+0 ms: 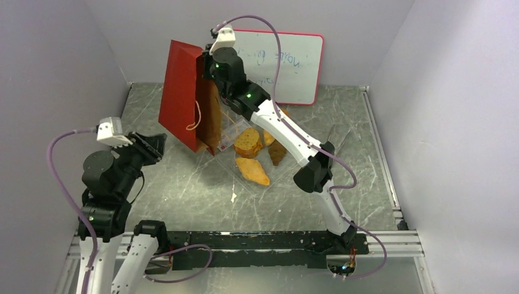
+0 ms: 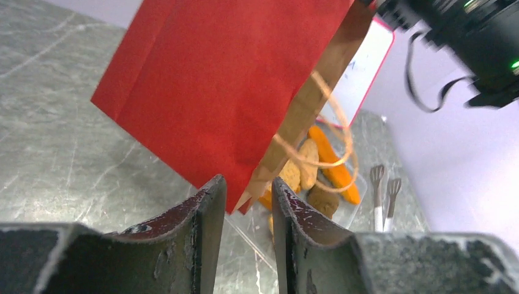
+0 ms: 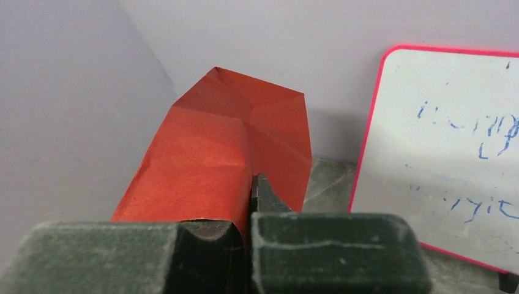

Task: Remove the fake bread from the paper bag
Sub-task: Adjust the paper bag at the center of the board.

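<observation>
The red paper bag [image 1: 182, 92] hangs tilted above the table, its brown open end and loop handle pointing down toward the tray. My right gripper [image 1: 211, 63] is shut on the bag's upper edge; the right wrist view shows red paper [image 3: 214, 147] pinched between its fingers [image 3: 251, 184]. Bread pieces lie outside the bag on the clear tray: a round crusty slice [image 1: 248, 142], a yellow-orange wedge [image 1: 253, 172] and a brown piece [image 1: 277, 151]. The left wrist view shows the orange baguette [image 2: 335, 166], the tan roll [image 2: 309, 160] and the dark lump [image 2: 322, 199]. My left gripper [image 1: 153, 147] [image 2: 248, 193] is open and empty, left of the bag's low corner.
A clear plastic tray [image 1: 283, 173] lies under the bread. A pink-framed whiteboard [image 1: 294, 61] leans on the back wall. Two small forks [image 2: 384, 196] lie beyond the tray. A small white scrap [image 1: 234, 197] lies in front of it. Grey walls close both sides.
</observation>
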Robot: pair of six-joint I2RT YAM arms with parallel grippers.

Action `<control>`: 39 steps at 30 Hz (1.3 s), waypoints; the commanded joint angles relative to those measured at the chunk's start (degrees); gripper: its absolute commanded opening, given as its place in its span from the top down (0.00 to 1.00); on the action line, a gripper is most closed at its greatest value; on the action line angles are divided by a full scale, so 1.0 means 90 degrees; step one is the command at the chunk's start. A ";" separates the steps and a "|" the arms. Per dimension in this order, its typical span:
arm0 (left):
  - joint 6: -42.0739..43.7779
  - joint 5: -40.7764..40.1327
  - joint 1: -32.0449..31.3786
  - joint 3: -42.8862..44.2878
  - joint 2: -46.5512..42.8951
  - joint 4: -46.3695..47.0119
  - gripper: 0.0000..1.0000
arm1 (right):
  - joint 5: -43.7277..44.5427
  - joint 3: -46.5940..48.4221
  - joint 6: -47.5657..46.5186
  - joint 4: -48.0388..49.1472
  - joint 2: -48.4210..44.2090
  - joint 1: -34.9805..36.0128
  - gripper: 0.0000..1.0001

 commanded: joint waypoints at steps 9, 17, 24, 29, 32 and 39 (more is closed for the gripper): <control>0.0585 0.1586 -0.0041 -0.1103 0.0005 0.0270 0.33 | -0.0184 0.0474 0.0775 -0.0415 -0.0188 0.0088 1.00; 0.0545 0.1585 -0.0041 -0.1532 -0.0139 0.0379 0.12 | -0.0163 0.0340 0.0826 -0.0435 -0.0226 0.0201 1.00; 0.0550 0.1071 -0.0041 -0.1428 0.0223 0.0372 0.01 | -0.0126 0.0115 0.0818 -0.0350 -0.0411 0.0288 1.00; 0.0687 0.1103 -0.0085 -0.1364 0.0611 0.0443 0.01 | -0.0078 0.0124 0.0808 -0.0334 -0.0414 0.0381 1.00; 0.0713 0.1059 -0.0208 -0.1386 0.0765 0.0525 0.00 | -0.0037 0.0223 0.0786 -0.0337 -0.0365 0.0425 1.00; 0.0770 0.0331 -0.0933 -0.1175 0.1230 0.0569 0.00 | 0.0011 0.0519 0.0808 -0.0478 -0.0087 0.0417 1.00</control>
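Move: The left hand is empty. The near lower corner of the hanging paper bag lies about 14 cm ahead of it, 7 cm to its right and 20 cm lower; the handle loop is some 16 cm ahead, 9 cm right and 12 cm down. On the table, the flat bread lies about 11 cm ahead and 27 cm right, the bread slices 26 cm ahead and 25 cm right. From the right hand, which grips the bag's rim, that corner is about 11 cm back, 3 cm left and 25 cm below. Down about 13 cm goes the left hand, swinging some 4 cm to its right, towards the bag's near lower corner; its fingers spread wide while the wrist tips down nearly 20 degrees and turns a little clockwise. The right hand keeps its pinch on the rim, bobs up about 3 cm and sinks again, drawing the bag back about 4 cm and slightly left. ##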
